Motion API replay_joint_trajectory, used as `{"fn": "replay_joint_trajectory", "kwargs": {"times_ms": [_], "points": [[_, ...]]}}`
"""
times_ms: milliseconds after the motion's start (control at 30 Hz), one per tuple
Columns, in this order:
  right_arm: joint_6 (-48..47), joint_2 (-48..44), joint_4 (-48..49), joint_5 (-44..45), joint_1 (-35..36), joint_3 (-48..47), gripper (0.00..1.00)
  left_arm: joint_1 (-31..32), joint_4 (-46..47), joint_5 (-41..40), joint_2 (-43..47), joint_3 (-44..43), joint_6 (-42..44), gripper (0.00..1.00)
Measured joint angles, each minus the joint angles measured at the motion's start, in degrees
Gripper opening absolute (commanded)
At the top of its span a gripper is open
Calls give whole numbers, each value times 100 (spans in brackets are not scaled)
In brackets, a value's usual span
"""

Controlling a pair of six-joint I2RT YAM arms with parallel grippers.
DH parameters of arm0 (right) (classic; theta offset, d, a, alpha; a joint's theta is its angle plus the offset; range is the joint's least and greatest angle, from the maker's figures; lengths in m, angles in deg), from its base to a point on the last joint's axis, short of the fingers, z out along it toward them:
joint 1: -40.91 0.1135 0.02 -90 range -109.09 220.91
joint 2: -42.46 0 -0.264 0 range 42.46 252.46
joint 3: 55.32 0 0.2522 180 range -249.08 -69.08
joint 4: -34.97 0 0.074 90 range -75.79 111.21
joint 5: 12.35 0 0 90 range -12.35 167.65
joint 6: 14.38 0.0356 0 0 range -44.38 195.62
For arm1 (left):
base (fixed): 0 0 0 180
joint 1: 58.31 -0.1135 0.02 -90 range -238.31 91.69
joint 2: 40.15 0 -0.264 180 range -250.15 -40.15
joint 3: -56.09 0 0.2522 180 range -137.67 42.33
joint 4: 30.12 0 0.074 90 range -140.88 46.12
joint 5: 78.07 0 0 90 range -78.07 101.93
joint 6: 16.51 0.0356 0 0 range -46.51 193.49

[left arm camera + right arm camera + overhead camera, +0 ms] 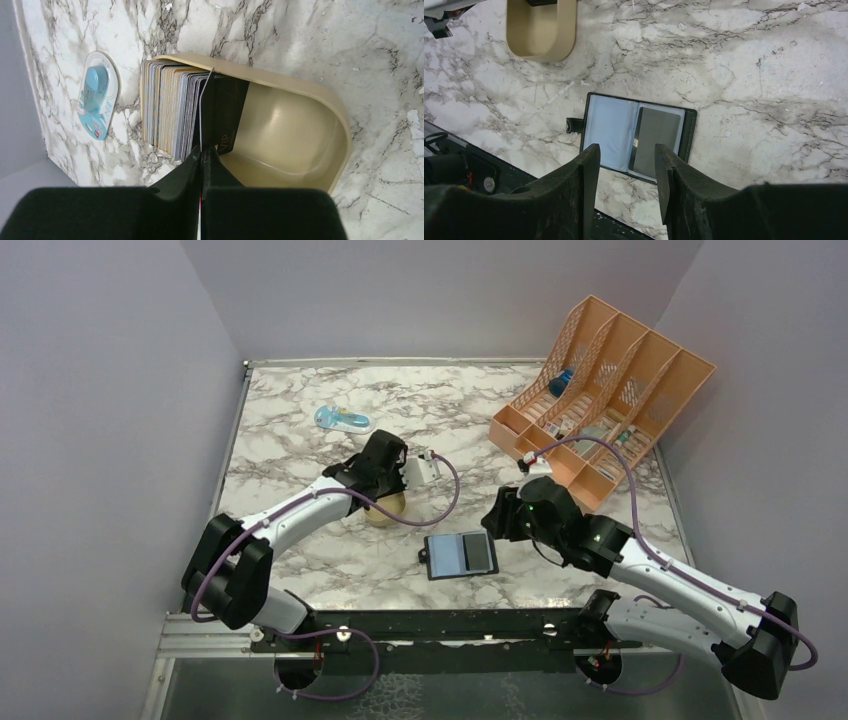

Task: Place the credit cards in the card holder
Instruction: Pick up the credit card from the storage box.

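Several credit cards (167, 110) stand on edge, packed at one end of an open gold tin (300, 135). My left gripper (202, 152) reaches into the tin and is shut on one thin card (202, 112), seen edge-on beside a black card marked VIP (227, 110). From above, the left gripper (385, 490) hangs over the tin (386, 510). The black card holder (611, 132) lies open and flat, and a grey card (656, 140) rests on its right face. My right gripper (627, 150) is open and empty well above the table, by the holder's back right corner. The card holder (448, 556) lies between the arms.
An orange slotted desk organizer (610, 390) with small items stands at the back right. A blue item in a clear blister pack (343, 420) lies at the back, left of centre. Grey walls close in the marble table (300, 570) on both sides.
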Motion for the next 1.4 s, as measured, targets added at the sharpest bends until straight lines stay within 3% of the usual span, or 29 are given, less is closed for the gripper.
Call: {"fn": "replay_joint_trajectory", "kwargs": {"times_ms": [267, 500, 700, 1000, 1400], "points": [[33, -9, 33, -236, 0, 0, 45, 15, -533, 203, -17, -581, -776, 0], [210, -101, 328, -577, 0, 90, 45, 15, -627, 520, 890, -588, -1784, 0], [470, -103, 820, -988, 0, 166, 45, 15, -577, 1270, 1567, -581, -3036, 0], [1036, -70, 2114, -1690, 0, 503, 40, 15, -107, 2660, 2157, -435, -4846, 0], [1438, -87, 3545, -1897, 0, 798, 42, 15, 1488, 4330, 2400, 485, -7077, 0]]}}
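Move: The left hand, closed on a card at the storage box, is taking it to the right hand's open fingers, about 22 cm to its right, 12 cm back and 4 cm higher. The box's middle is some 2 cm right, 3 cm back and 5 cm below; the card holder is 18 cm right, 16 cm back and 8 cm down. From the right hand, the card is about 19 cm left, 12 cm ahead and 4 cm lower, and the card holder 5 cm left, 3 cm back and 12 cm down. Keeping its pinch, the left hand lifts away from the storage box by some 16 cm, then also swings back and right, rolling about 80 degrees so its fingers point at the right hand. The right hand comes to meet it, about 9 cm left and then increasingly up, rolling its left side up, its fingers still open around the card's free end. ##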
